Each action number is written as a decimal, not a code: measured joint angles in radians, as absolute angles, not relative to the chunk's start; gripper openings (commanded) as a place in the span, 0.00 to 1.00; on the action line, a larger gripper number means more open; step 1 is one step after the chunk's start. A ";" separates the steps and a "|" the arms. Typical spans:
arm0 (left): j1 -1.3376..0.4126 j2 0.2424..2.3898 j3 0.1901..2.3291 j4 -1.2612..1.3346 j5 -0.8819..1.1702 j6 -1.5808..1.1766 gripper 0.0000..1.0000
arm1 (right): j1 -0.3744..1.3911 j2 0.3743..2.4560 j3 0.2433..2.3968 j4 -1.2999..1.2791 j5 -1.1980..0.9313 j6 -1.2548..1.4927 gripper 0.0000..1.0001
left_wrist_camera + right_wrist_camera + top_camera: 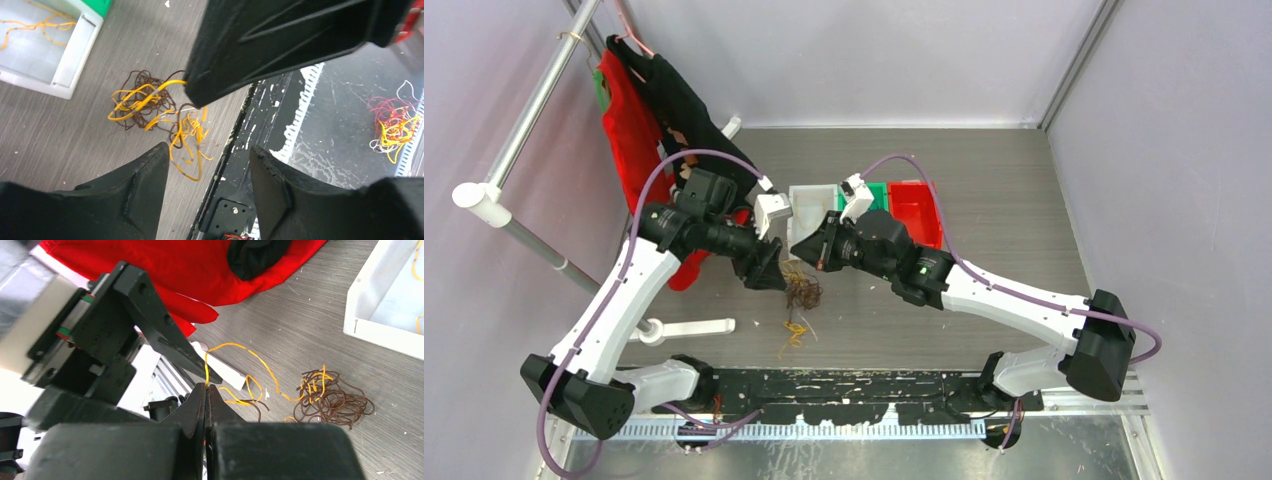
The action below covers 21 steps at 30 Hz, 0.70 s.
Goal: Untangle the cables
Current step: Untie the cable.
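The cables [803, 293] lie on the grey table between the two arms as a small tangle of dark brown and yellow-orange strands [145, 102]. My right gripper [206, 386] is shut on one yellow strand [235, 347], which arcs from its tips down to the brown loops [330, 397]. From above, the right gripper [796, 247] hangs just over the tangle. My left gripper [772, 275] sits close beside it on the left. Its fingers [145, 185] stand apart around the left gripper [207, 150], with table, base plate and loose yellow strands showing between them.
A white bin [809, 205] holding loose yellow strands [40, 25] stands behind the tangle, with a green bin [879, 192] and a red bin [916, 212] to its right. Red and black garments [629, 130] hang on a rack at the left. Another red-yellow-white tangle [395, 120] lies by the near rail.
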State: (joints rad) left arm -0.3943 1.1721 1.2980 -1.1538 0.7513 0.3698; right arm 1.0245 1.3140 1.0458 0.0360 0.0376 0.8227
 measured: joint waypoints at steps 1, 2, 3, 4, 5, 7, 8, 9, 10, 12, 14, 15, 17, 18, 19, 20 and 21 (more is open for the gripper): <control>-0.397 1.172 1.289 -1.141 0.738 0.370 0.48 | 1.024 1.314 1.046 0.038 0.035 0.827 0.01; -0.398 1.172 1.281 -1.131 0.725 0.369 0.40 | 1.024 1.314 1.046 0.039 0.032 0.832 0.01; -0.398 1.172 1.275 -1.121 0.712 0.366 0.30 | 1.024 1.314 1.046 0.041 0.029 0.836 0.01; -0.398 1.172 1.271 -1.109 0.698 0.368 0.20 | 1.024 1.314 1.046 0.041 0.026 0.840 0.01; -0.398 1.172 1.270 -1.100 0.687 0.367 0.14 | 1.024 1.314 1.046 0.041 0.024 0.842 0.01; -0.398 1.172 1.270 -1.083 0.670 0.367 0.05 | 1.024 1.314 1.046 0.041 0.021 0.846 0.01; -0.398 1.172 1.271 -1.077 0.664 0.368 0.03 | 1.024 1.314 1.046 0.041 0.021 0.846 0.01; -0.398 1.172 1.272 -1.073 0.660 0.370 0.02 | 1.024 1.314 1.046 0.041 0.021 0.846 0.01; -0.399 1.172 1.274 -1.073 0.655 0.371 0.01 | 1.024 1.314 1.045 0.041 0.022 0.846 0.03; -0.399 1.172 1.282 -1.075 0.649 0.374 0.00 | 1.024 1.313 1.044 0.041 0.025 0.846 0.13; -0.399 1.170 1.296 -1.079 0.643 0.377 0.00 | 1.023 1.309 1.037 0.041 0.029 0.846 0.32; -0.399 1.167 1.301 -1.082 0.640 0.379 0.00 | 1.023 1.304 1.030 0.041 0.031 0.844 0.39; -0.399 1.159 1.311 -1.089 0.635 0.383 0.00 | 1.023 1.286 1.011 0.036 0.035 0.836 0.46; -0.399 1.153 1.319 -1.098 0.631 0.386 0.00 | 1.023 1.274 0.999 0.034 0.038 0.826 0.49; -0.399 1.148 1.328 -1.109 0.629 0.394 0.00 | 1.023 1.256 0.981 0.030 0.044 0.816 0.53; -0.399 1.142 1.336 -1.119 0.629 0.399 0.00 | 1.023 1.238 0.965 0.025 0.050 0.806 0.56; -0.399 1.137 1.348 -1.131 0.629 0.404 0.00 | 1.023 1.215 0.947 0.022 0.056 0.792 0.58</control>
State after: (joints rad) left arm -0.3992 1.1366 1.3479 -1.1313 0.6289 0.4038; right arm 1.0233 1.2148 0.9474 0.0216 0.0563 0.7918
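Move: The left hand, open, has the yellow cable's held-up stretch about 2 cm ahead of it and 1 cm lower; the right hand still has that cable between its shut fingertips. From the left hand, the brown bundle lies on the table roughly 10 cm ahead, 2 cm to the right and 23 cm down, with the white bin some 15 cm beyond it and 2 cm farther right. A loose yellow coil lies almost straight below the left hand. Forward about 2 cm and slightly down, the left hand slips its open fingers over the yellow cable beside the right fingertips and pinches it shut, then lifts some 2.5 cm. The right hand holds still until that grip has closed, then opens about halfway and backs off to its right by a good 2 cm, letting go of the cable. ##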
